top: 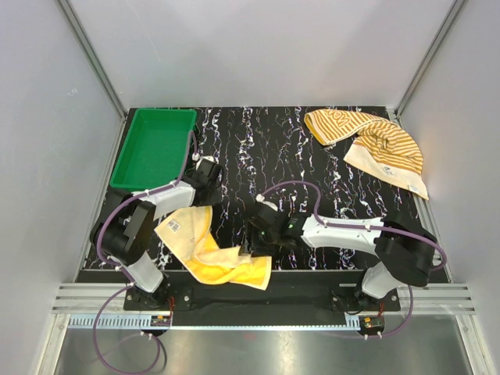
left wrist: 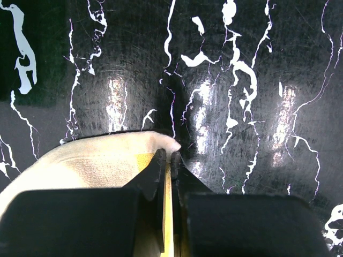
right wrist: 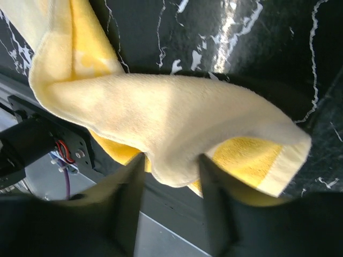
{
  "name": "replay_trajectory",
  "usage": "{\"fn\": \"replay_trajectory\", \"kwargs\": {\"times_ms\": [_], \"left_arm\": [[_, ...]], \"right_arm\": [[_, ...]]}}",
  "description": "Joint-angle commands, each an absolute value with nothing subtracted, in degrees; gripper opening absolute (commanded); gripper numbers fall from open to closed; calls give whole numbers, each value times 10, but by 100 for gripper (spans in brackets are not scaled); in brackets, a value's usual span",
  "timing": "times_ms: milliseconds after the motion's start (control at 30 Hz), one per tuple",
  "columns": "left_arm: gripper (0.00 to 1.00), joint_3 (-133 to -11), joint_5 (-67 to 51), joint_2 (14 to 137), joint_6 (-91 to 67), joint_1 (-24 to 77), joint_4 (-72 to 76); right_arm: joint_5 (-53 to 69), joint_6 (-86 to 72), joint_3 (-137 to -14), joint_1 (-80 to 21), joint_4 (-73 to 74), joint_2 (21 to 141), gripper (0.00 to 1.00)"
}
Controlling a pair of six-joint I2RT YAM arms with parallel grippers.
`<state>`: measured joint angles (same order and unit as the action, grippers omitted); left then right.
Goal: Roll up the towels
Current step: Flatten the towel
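Observation:
The pale yellow towel point(top: 209, 254) lies crumpled at the near left of the black marbled table, with a small white label showing. My left gripper point(top: 205, 201) is shut on the towel's far corner; in the left wrist view the fingertips point(left wrist: 168, 156) pinch a thin yellow edge of the towel point(left wrist: 91, 160). My right gripper point(top: 255, 247) is at the towel's right end. In the right wrist view it point(right wrist: 171, 160) stands open, with a hanging fold of the towel point(right wrist: 161, 112) between its two fingers. The orange-and-cream striped towel point(top: 373, 143) lies bunched at the far right corner, away from both grippers.
A green tray point(top: 133, 168) stands at the far left, just beyond the left wrist. The table's near edge and a metal rail point(top: 266, 301) run right under the yellow towel's right end. Grey walls close in the table's sides and back.

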<state>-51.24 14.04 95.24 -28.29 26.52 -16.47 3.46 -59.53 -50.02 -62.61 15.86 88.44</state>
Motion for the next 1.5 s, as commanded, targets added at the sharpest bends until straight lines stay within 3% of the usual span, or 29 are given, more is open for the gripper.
{"fn": "replay_trajectory", "kwargs": {"times_ms": [0,167,200,267,467,767,900,1100,1467], "left_arm": [[0,-489,122,966,-278,259,-174],[0,-489,120,966,-278,258,-173],[0,-489,120,966,-278,258,-173],[0,-489,119,965,-279,258,-175],[0,-477,127,924,-297,258,-188],[0,-475,100,730,-341,268,-269],[0,-502,109,679,-349,268,-299],[0,-591,135,753,-334,268,-331],[0,-726,142,938,-305,220,-324]], "right_arm": [[17,-599,-534,-631,145,910,44],[19,-600,-527,-632,144,918,29],[19,-599,-525,-632,146,916,24],[14,-599,-517,-631,150,905,0],[-16,-602,-480,-632,177,832,0],[-125,-603,-460,-622,330,663,0],[-123,-558,-478,-547,381,627,0],[-66,-446,-514,-384,391,647,0],[34,-305,-622,-193,349,859,0]]}}
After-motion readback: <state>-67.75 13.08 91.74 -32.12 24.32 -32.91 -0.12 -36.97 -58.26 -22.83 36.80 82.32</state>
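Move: Just beneath the right hand's part-closed fingers, about 1 cm down and practically in line with them, is the yellow towel's loose folded corner. The towel corner already pinched by the left hand is some 17 cm ahead and 11 cm left of the right hand; the striped towel is about 34 cm ahead and 42 cm right. From the left hand, the loose corner lies roughly 17 cm back and 11 cm right, the green tray about 18 cm ahead and 21 cm left. Dipping about 1 cm, the right hand shuts on the yellow towel's loose corner, lifts it, then carries it some 20 cm right and 16 cm forward towards the striped towel, turning clockwise and sinking near the end. The left hand keeps its pinch, waits, draws back a little while rising about 12 cm, then swings forward and starts down. ##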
